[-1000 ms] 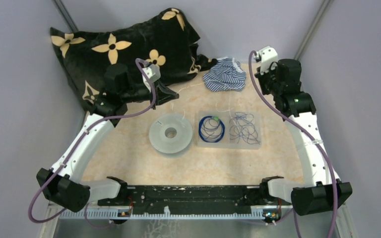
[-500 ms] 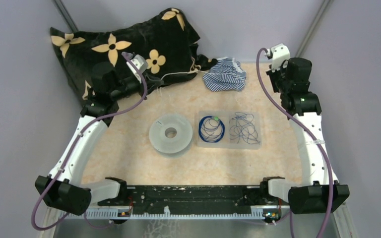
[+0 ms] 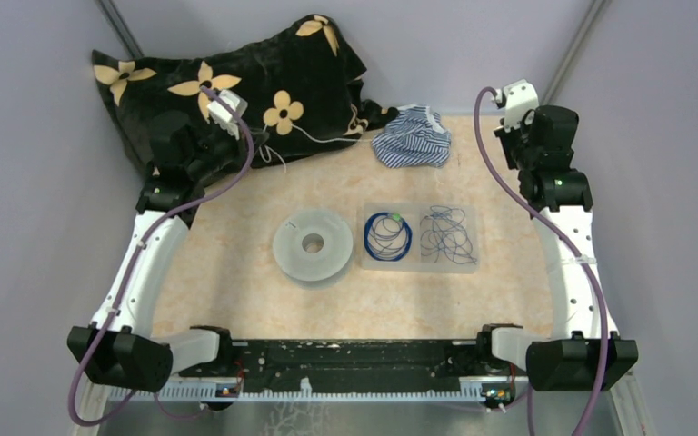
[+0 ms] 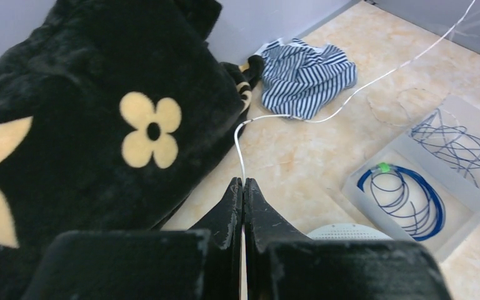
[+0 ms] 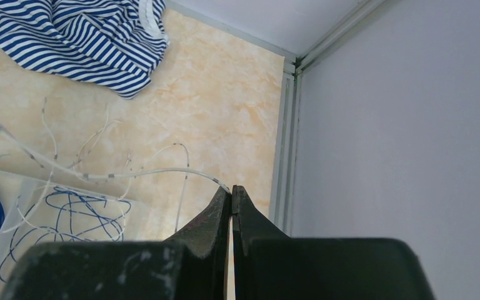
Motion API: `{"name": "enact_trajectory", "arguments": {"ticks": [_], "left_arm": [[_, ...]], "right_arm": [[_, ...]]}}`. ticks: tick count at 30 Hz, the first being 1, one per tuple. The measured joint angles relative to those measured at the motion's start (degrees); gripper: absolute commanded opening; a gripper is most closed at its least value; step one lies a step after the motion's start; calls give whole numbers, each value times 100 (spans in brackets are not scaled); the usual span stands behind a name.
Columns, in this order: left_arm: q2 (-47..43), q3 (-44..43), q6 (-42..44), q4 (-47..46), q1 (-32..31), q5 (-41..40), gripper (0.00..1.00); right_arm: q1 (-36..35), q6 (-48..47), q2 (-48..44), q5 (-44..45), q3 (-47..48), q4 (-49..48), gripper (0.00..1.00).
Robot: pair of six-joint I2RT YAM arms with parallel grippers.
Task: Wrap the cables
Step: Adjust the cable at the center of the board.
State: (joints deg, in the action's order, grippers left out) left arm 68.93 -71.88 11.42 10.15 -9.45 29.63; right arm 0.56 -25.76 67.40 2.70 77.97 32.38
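Observation:
A thin whitish cable (image 4: pixel 238 134) runs out of my left gripper (image 4: pixel 243 181), which is shut on it beside the black flowered pillow (image 4: pixel 87 125). The cable crosses the table past the striped cloth (image 3: pixel 412 136) toward the right side. My right gripper (image 5: pixel 231 189) is shut on a whitish cable (image 5: pixel 162 169) near the table's right rail. A dark blue coil (image 3: pixel 370 238) with a green bit and a loose blue tangle (image 3: pixel 445 234) lie in a translucent tray (image 3: pixel 418 263) at mid table, apart from both grippers.
A pale round spool (image 3: pixel 313 245) sits left of the tray. The black pillow (image 3: pixel 236 82) fills the back left corner, and the striped cloth lies at the back middle. A metal rail (image 5: pixel 285 144) and grey walls bound the right side.
My left arm has swung back and left toward the pillow, drawing the whitish cable out with it. My right arm has shifted a little to the right and back.

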Motion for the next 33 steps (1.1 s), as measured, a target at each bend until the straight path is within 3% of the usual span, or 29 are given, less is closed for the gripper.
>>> {"name": "enact_trajectory", "arguments": {"ticks": [8,22,27,33], "left_arm": [[7,2,44,-37,376,-35,0],[765,-31,358,330,317,264,4],[1126,-31,529,586,17,380,12],[1451,-31,1064,1174,-380,1080,40]], "right_arm": [[37,-2,0,-162,0,2,0],[-26,481,302,-1377,260,369,0],[-498,601,402,-1451,269,400,0],[-1075,584,402,-2002,184,92,0]]}}
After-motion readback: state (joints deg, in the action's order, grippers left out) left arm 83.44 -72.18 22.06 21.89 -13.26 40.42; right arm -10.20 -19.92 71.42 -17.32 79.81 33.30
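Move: The left hand holds one end of the white cable, high over the table, with the spool roughly 11 cm back, 7 cm to its right and 33 cm below. From the right hand, which grips the cable's other part, the spool lies about 42 cm left, 11 cm back and 30 cm below. The clear box is some 18 cm left and 9 cm back of the right hand; the striped cloth lies 19 cm left and 20 cm ahead of it. Down goes the left hand, about 13 cm after a short drift left and forward, curving right and back near the end towards the spool; it tips down and turns clockwise nearly 20 degrees while its fingers part and let go of the cable. The right hand keeps its pinch and, after a brief wait, sweeps some 13 cm left, turning counter-clockwise and rolling its left side up. ##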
